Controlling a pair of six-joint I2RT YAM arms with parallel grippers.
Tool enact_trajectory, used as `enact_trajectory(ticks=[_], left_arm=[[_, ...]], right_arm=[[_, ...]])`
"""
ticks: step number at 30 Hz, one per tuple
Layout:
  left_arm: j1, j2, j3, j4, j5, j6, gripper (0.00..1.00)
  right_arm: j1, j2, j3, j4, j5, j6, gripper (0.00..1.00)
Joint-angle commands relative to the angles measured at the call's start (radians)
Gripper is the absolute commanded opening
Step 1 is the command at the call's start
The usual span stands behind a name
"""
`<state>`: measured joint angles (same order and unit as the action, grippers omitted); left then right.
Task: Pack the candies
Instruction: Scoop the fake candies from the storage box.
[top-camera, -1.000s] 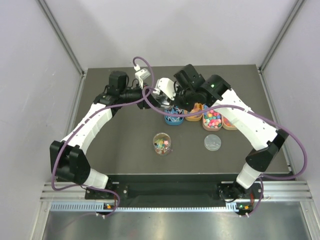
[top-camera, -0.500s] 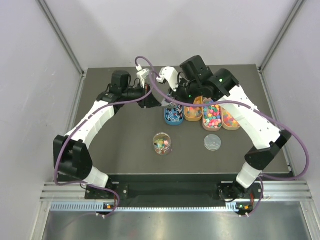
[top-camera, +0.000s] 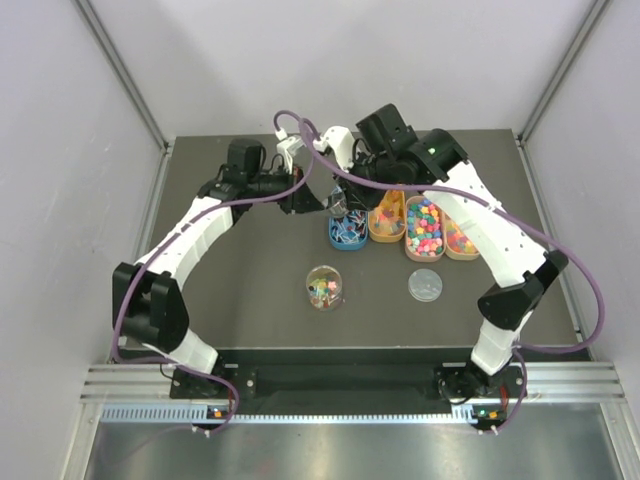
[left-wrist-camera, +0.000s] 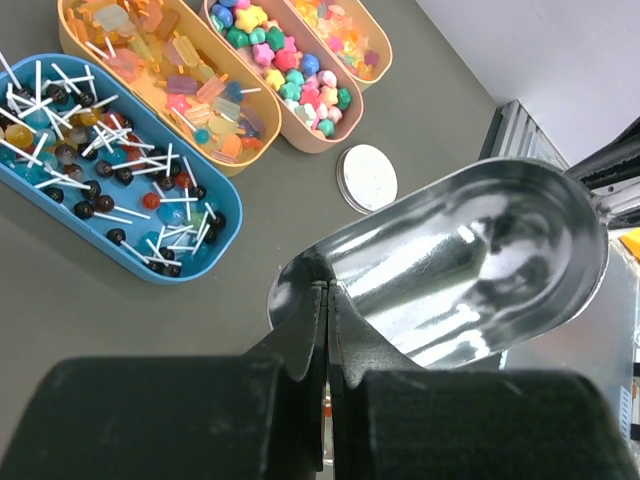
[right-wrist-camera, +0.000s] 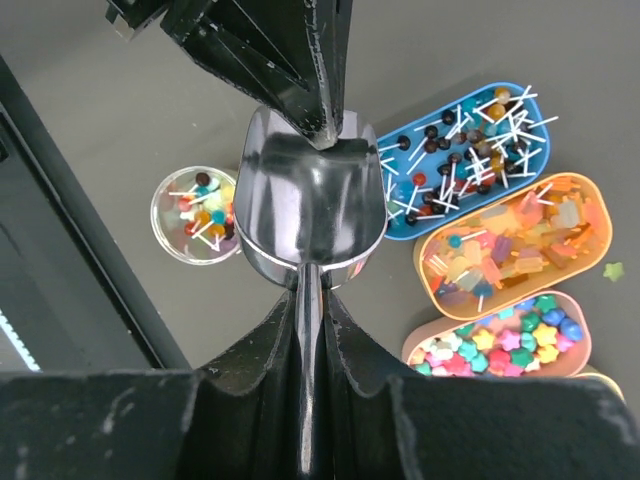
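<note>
An empty metal scoop (right-wrist-camera: 312, 200) hangs above the table between both grippers. My right gripper (right-wrist-camera: 312, 300) is shut on its thin handle. My left gripper (left-wrist-camera: 327, 295) is shut on nothing, its tips reaching over the scoop's (left-wrist-camera: 480, 250) rim from the far side; its fingers (right-wrist-camera: 300, 70) show at the top of the right wrist view. The candies lie in oval trays: lollipops (left-wrist-camera: 100, 160) in the blue one, flat sweets (left-wrist-camera: 170, 60) in the orange one, star shapes (left-wrist-camera: 290, 70) in the pink one. A clear jar (top-camera: 325, 287) holds a few candies.
The jar's round lid (top-camera: 425, 285) lies flat to the right of the jar. A fourth tray (top-camera: 458, 240) of candies sits at the right end of the row. One green candy (right-wrist-camera: 612, 270) lies loose on the table. Both arms cross over the trays' back left.
The right wrist has risen a little, carrying the scoop with it. The left gripper has barely moved and is still shut at the scoop's rim.
</note>
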<state>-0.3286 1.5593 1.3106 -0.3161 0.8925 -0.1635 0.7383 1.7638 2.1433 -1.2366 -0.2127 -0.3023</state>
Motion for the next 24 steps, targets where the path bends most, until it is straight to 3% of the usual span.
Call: enact_trajectory(ticks=[1,3,5,8,11,18,24], left_arm=[[-0.033,0.044,0.029,-0.023,-0.001,-0.001,0.0],[-0.035,0.056,0.059,-0.035,-0.01,0.015,0.0],[-0.036,0.077,0.11,-0.086,-0.117,0.045,0.0],[-0.035,0.1,0.208,-0.049,-0.335,0.125,0.0],[-0.035,0.16,0.278,-0.002,-0.443,0.188,0.0],[-0.036,0.349,0.415,0.049,-0.474,0.102,0.0],[-0.035,0.438,0.437,0.074,-0.53,0.087,0.0]], right_arm=[[0.0,-0.013,0.102,0.219,-0.148,0.071,0.0],[-0.002,-0.021,0.09,0.22,-0.125,0.08,0.0],[-0.005,-0.047,0.006,0.224,-0.041,0.08,0.0],[-0.075,-0.142,-0.159,0.229,0.008,0.1,0.0],[-0.198,-0.234,-0.297,0.235,0.083,0.135,0.0],[-0.483,-0.383,-0.515,0.236,0.274,0.229,0.0],[-0.597,-0.451,-0.732,0.204,0.371,0.345,0.0]])
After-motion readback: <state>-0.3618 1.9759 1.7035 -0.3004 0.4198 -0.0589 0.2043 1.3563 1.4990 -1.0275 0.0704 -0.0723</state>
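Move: The right hand, holding the empty scoop, has the peach box of fruit candies about 28 cm to its right, 13 cm ahead and 24 cm below; the pink box lies 17 cm right and 13 cm ahead, the jar lid 17 cm right and 1 cm back. For the left hand the blue lollipop box is some 10 cm ahead, 6 cm right and 18 cm below, with the orange box 11 cm farther right of it, level with it. The left hand's shut fingertips come free of the scoop's lip, where they rest at first, and travel about 16 cm forward and then down some 6 cm, towards the far left side of the blue box. The right hand keeps its grip on the scoop and sweeps about 24 cm right, sinking 6 cm and turning some 50 degrees clockwise, towards the peach box. ##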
